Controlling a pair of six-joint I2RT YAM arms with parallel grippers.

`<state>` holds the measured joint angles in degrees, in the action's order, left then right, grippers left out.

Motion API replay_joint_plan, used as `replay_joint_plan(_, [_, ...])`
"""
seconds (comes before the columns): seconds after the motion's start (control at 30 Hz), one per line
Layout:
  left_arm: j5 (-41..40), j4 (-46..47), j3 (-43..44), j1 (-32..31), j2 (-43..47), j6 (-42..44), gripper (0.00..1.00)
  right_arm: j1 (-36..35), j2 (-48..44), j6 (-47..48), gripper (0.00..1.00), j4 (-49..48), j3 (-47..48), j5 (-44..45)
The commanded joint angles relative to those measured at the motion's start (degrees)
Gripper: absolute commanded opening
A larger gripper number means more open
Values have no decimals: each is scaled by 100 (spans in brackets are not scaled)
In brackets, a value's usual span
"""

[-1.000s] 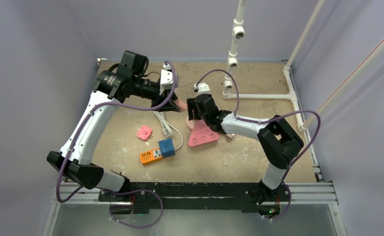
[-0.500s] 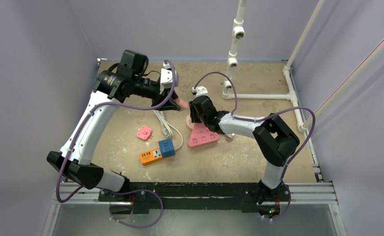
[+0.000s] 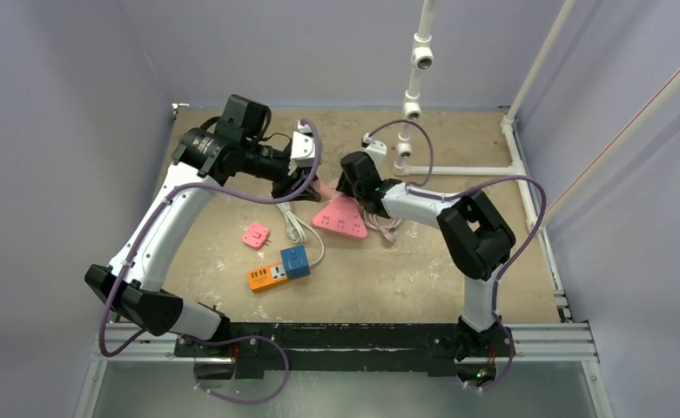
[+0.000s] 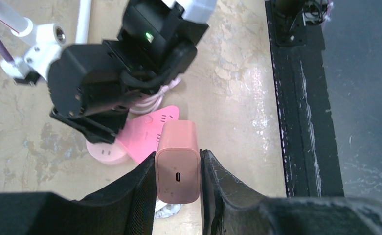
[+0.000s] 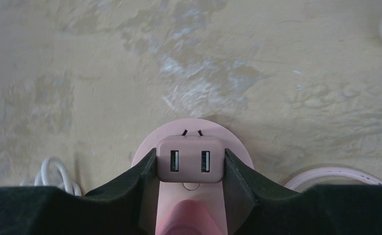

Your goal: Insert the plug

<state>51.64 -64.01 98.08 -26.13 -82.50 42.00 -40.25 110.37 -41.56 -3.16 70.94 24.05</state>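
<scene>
The plug (image 4: pixel 177 161), a pale pink charger block with a small port in its rear face, sits clamped between my left gripper's (image 4: pixel 177 166) fingers. In the top view the plug (image 3: pixel 323 185) hangs just left of the pink triangular power strip (image 3: pixel 340 215). My right gripper (image 5: pixel 190 164) is shut on the strip's raised block (image 5: pixel 190 160) with two USB ports, above its round pale end (image 5: pixel 193 134). From the left wrist, the strip (image 4: pixel 147 132) lies under the black right gripper body (image 4: pixel 115 78), just beyond the plug's tip.
A small pink adapter (image 3: pixel 255 235), an orange strip with a blue cube (image 3: pixel 279 270) and a white cable (image 3: pixel 297 228) lie in front of the left gripper. The strip's pink cord (image 3: pixel 384 228) coils to its right. White pipes (image 3: pixel 410 104) stand behind.
My right gripper has closed on the power strip's USB block and pulled the strip back and to the left. The left arm with the plug sank slightly.
</scene>
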Motion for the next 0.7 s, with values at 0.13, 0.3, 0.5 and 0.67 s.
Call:
replay_joint_plan(0.13, [-385,-52,-723,-138,77,924,0,153,-299,-1777,49,1037,-264,600])
replay_joint_plan(0.3, [-599,-24,-1085,-147,-34,1301,0,73,-567,-1901,79,1052,-370,829])
replay_joint_plan(0.5, [-672,15,-1334,-217,-166,1531,0,-24,-968,-2154,90,1164,-511,929])
replay_joint_plan(0.67, [-1000,127,-1640,-440,-353,1968,0,-19,-1417,-2144,91,1150,-815,853])
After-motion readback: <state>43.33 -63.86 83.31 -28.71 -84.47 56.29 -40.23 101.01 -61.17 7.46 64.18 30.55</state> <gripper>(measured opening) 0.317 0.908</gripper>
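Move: Under the right hand, which already grips the pale plug seated on the round socket, the socket's middle lies about 2 cm back and 4 cm below; the pink triangle is some 7 cm back, directly below-behind, and the coiled cable about 6 cm back and 9 cm right. The left hand's plug hangs high: the triangle lies roughly 11 cm ahead, 5 cm right and 28 cm below, the blue adapter about 5 cm left and 1 cm back, likewise far down. Swinging clockwise with the plug still pinched, the right hand goes about 2 cm right, then opens from half to wide, lets the plug go and eases back and farther right, some 15 degrees turned in all. Meanwhile the left sinks about 11 cm towards table and triangle, keeping its plug pinched and tipping its fingers some 15 degrees farther down. ##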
